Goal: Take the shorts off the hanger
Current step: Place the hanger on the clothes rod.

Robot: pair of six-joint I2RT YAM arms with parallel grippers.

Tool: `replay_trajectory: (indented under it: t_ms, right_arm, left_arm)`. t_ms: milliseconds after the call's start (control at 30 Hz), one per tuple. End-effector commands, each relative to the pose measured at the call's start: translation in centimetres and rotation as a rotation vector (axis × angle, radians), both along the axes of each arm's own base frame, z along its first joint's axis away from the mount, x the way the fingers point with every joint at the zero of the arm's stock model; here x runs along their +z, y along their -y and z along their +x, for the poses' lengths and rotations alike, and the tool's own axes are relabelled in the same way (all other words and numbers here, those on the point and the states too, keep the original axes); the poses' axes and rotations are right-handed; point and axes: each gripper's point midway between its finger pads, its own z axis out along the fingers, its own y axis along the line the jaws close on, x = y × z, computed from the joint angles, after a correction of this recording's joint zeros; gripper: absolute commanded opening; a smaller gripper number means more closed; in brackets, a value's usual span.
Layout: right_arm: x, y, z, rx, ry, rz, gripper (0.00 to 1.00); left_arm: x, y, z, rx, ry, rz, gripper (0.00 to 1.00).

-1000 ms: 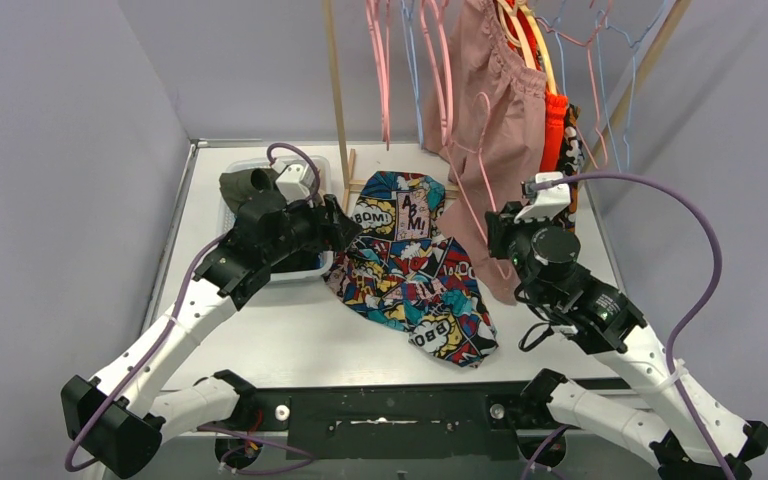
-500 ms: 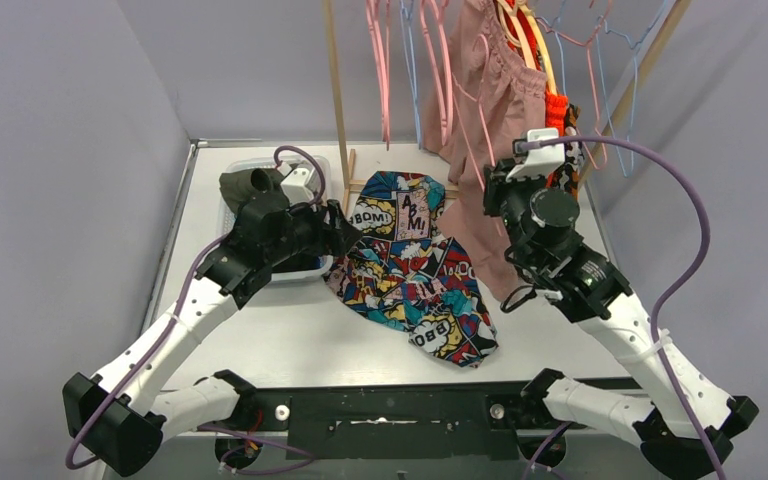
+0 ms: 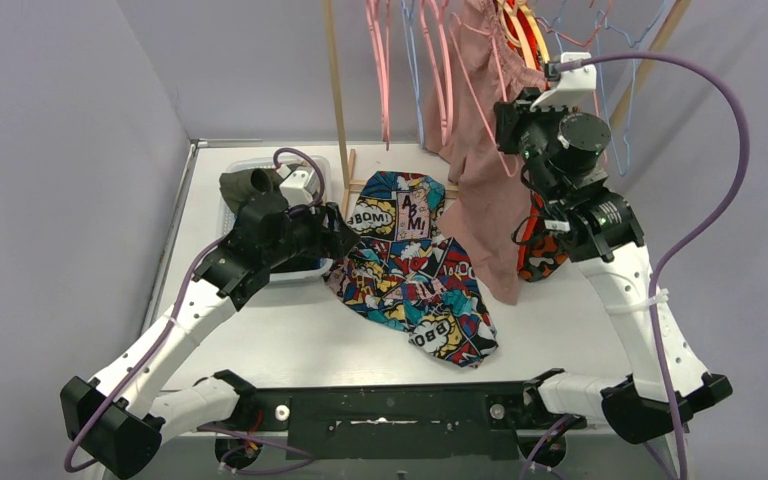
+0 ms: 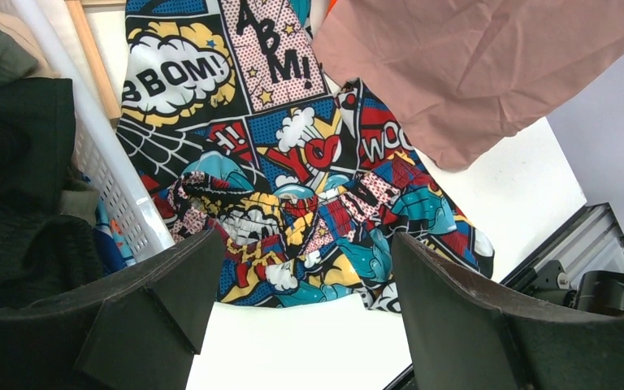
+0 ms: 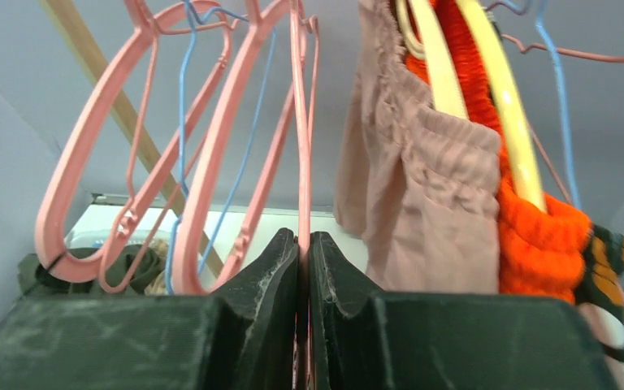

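Dusty pink shorts (image 3: 485, 190) hang from the rack, with orange shorts (image 5: 536, 236) and an orange-black patterned pair (image 3: 532, 245) behind them. My right gripper (image 3: 508, 120) is raised beside them, shut on the thin rod of a pink hanger (image 5: 301, 146) just left of the pink shorts (image 5: 422, 203). Comic-print shorts (image 3: 410, 270) lie flat on the table. My left gripper (image 4: 305, 244) hovers open over their near edge, next to the basket, with nothing between its fingers.
A white basket (image 3: 305, 268) at the left holds dark and olive clothes. Wooden rack poles (image 3: 337, 100) stand at the back. Several bare pink and blue hangers (image 5: 171, 162) dangle from the rail left of the shorts.
My right arm has risen and reached back toward the rail, carrying the gripped pink hanger up. The orange-black pair now shows below it. The left arm has stayed put.
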Motion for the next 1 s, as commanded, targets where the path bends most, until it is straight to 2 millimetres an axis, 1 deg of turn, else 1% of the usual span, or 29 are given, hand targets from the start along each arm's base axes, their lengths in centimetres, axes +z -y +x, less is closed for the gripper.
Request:
replay_trajectory:
  t_ms: [0,100,167,200,267,333,367,433,567,633,667,733,833,867,900,967]
  right_arm:
    - [3.4,-1.8,0.2,0.104,0.052,0.054,0.00]
    - [4.0,-2.0,1.5,0.098,0.031,0.064,0.00]
    - [3.9,-2.0,2.6,0.078,0.008,0.084,0.00]
    - [4.3,-1.9,2.8,0.069,0.012,0.098,0.00]
    - [4.5,-1.9,3.7,0.051,0.004,0.112,0.00]
    - [4.0,-1.7,4.6,0.022,-0.022,0.105,0.00]
    - [4.2,-1.6,4.8,0.021,-0.021,0.106,0.00]
    - [3.5,-2.2,5.6,0.050,-0.046,0.095,0.00]
    - [0.5,-3.2,6.8,0.076,-0.144,0.066,0.00]
    - [-0.5,-3.1,7.2,0.067,-0.176,0.051,0.01]
    - [-0.9,-3.0,7.3,0.059,-0.188,0.047,0.04]
    - [-1.3,-2.6,7.4,0.039,-0.200,0.046,0.12]
    - [-1.2,-2.8,7.1,0.067,-0.196,0.048,0.20]
    - [-1.3,-3.0,7.0,0.080,-0.196,0.049,0.25]
    - [-1.2,-3.2,6.8,0.095,-0.194,0.052,0.33]
    - [-1.1,-3.3,6.4,0.110,-0.186,0.058,0.43]
  left_arm:
    - [2.0,-0.2,0.2,0.002,0.059,-0.022,0.76]
    - [1.9,-0.1,0.1,-0.003,0.054,-0.025,0.76]
    - [1.7,-0.1,0.0,-0.004,0.044,-0.021,0.76]
    - [1.7,-0.1,0.0,-0.005,0.043,-0.021,0.76]
    - [1.6,-0.1,-0.1,-0.009,0.038,-0.020,0.76]
    - [1.5,-0.1,-0.2,-0.009,0.033,-0.018,0.76]
    - [1.6,-0.2,-0.3,-0.009,0.035,-0.018,0.76]
    - [1.6,-0.2,-0.2,-0.005,0.035,-0.020,0.76]
    - [1.6,-0.1,-0.3,-0.008,0.033,-0.023,0.76]
    - [1.5,-0.1,-0.3,-0.011,0.029,-0.022,0.76]
    - [1.4,0.0,-0.3,-0.014,0.026,-0.022,0.76]
    - [1.3,0.1,-0.3,-0.020,0.020,-0.022,0.76]
    - [1.2,0.2,-0.3,-0.025,0.017,-0.024,0.76]
    - [1.2,0.3,-0.3,-0.027,0.015,-0.025,0.76]
    - [1.3,0.4,-0.3,-0.031,0.015,-0.027,0.76]
    - [1.3,0.5,-0.4,-0.036,0.013,-0.030,0.76]
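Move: The right hand holds the emptied pink hanger; its place is the gap between the hanging empty pink hangers and the pink shorts, about 9 cm ahead, 3 cm left, roughly level, with the rod out of sight above. The empty hangers hang 7 cm ahead and 8 cm left; the shorts' waistband is some 12 cm ahead, 4 cm right. From the left hand the gap lies about 17 cm ahead, 20 cm right and 23 cm higher. The right hand carries the hanger forward about 8 cm and slightly left into the gap, dips, then opens. ##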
